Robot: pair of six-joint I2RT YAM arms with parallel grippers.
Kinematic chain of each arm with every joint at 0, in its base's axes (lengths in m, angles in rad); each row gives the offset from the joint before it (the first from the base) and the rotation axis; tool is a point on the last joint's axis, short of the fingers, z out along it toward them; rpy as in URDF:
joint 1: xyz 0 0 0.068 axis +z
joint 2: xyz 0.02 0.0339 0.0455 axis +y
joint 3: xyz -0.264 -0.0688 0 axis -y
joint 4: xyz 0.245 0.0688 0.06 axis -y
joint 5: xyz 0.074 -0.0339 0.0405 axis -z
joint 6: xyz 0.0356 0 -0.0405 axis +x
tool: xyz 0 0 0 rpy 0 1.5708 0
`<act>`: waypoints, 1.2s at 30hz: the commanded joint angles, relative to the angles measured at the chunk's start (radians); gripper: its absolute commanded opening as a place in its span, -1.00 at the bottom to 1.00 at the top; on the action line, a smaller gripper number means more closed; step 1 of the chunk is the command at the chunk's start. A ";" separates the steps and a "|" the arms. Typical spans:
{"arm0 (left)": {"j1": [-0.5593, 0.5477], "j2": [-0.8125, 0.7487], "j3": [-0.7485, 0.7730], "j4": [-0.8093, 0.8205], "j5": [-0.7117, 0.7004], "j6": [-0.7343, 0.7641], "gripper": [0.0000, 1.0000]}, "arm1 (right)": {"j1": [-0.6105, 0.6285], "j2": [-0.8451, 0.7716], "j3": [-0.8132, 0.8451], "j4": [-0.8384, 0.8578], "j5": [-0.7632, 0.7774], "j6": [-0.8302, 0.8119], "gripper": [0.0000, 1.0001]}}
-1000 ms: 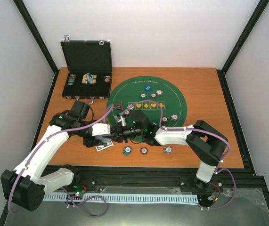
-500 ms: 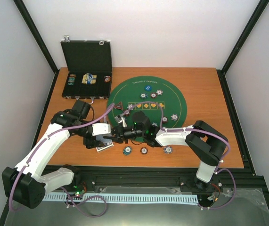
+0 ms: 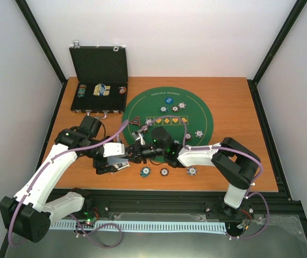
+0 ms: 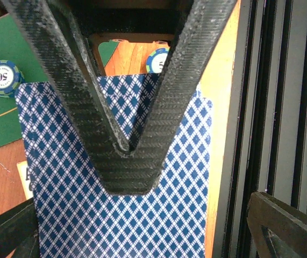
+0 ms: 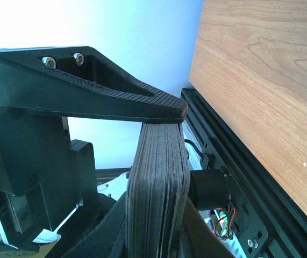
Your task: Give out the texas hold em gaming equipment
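My right gripper [image 3: 134, 152] is shut on a thick deck of playing cards [image 5: 158, 183], seen edge-on between its fingers. In the left wrist view a blue diamond card back [image 4: 115, 215] fills the frame, and one dark finger [image 4: 131, 161] of the right gripper lies across it. My left gripper [image 3: 112, 161] hangs right beside the deck, jaws wide open and holding nothing. Loose cards [image 3: 122, 165] lie on the wood under it. Three poker chips [image 3: 164, 172] sit near the front edge. More chips [image 3: 175, 107], a blue disc [image 3: 169, 100] and a triangular token [image 3: 135, 121] rest on the green mat [image 3: 207, 115].
The open black case [image 3: 98, 80] stands at the back left with a few items inside. A row of yellow card boxes is printed across the mat's middle. A 50 chip [image 4: 2, 78] sits on the mat edge. The table's black front rail [image 4: 271, 107] runs close by.
My left gripper has gone from partly open to wide open and shifted slightly toward the near edge. The right gripper has stayed still with the deck.
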 commanded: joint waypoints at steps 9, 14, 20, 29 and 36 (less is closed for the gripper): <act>-0.005 0.037 0.005 0.116 -0.053 -0.026 0.69 | 0.009 0.016 0.025 0.040 0.002 -0.009 -0.94; -0.006 0.031 0.004 0.108 -0.047 -0.013 0.67 | 0.014 0.028 0.028 0.055 -0.002 -0.002 -0.94; -0.005 0.024 -0.003 0.072 -0.009 0.007 0.54 | 0.015 0.042 0.039 0.071 -0.015 -0.003 -0.94; -0.005 0.016 -0.030 0.074 -0.038 0.020 0.60 | 0.015 0.044 0.051 0.072 -0.030 -0.009 -0.95; -0.005 0.018 -0.019 0.083 -0.034 0.023 0.13 | 0.014 0.044 0.051 0.070 -0.032 -0.008 -0.94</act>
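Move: The deck of cards, held flat in the right gripper with its long side running left-right, sits about 1 cm ahead of the left gripper's point and 1 cm above it, between the open fingers. From the right hand the deck's middle is some 2 cm left, level. Of the left hand, the green chip stack is about 10 cm right, 1 cm back and 14 cm below; loose cards lie some 3 cm ahead, 1 cm left and 15 cm below. Shift the left gripper about 2 cm forward to centre it over the deck, then sink it roughly 1 cm while easing slightly back. Close its fingers from fully open to about two thirds, with a brief reopening on the way, so they come up to the deck's front and rear edges. Keep the right gripper pinching the deck by its faces, letting it drift about 1 cm left. ##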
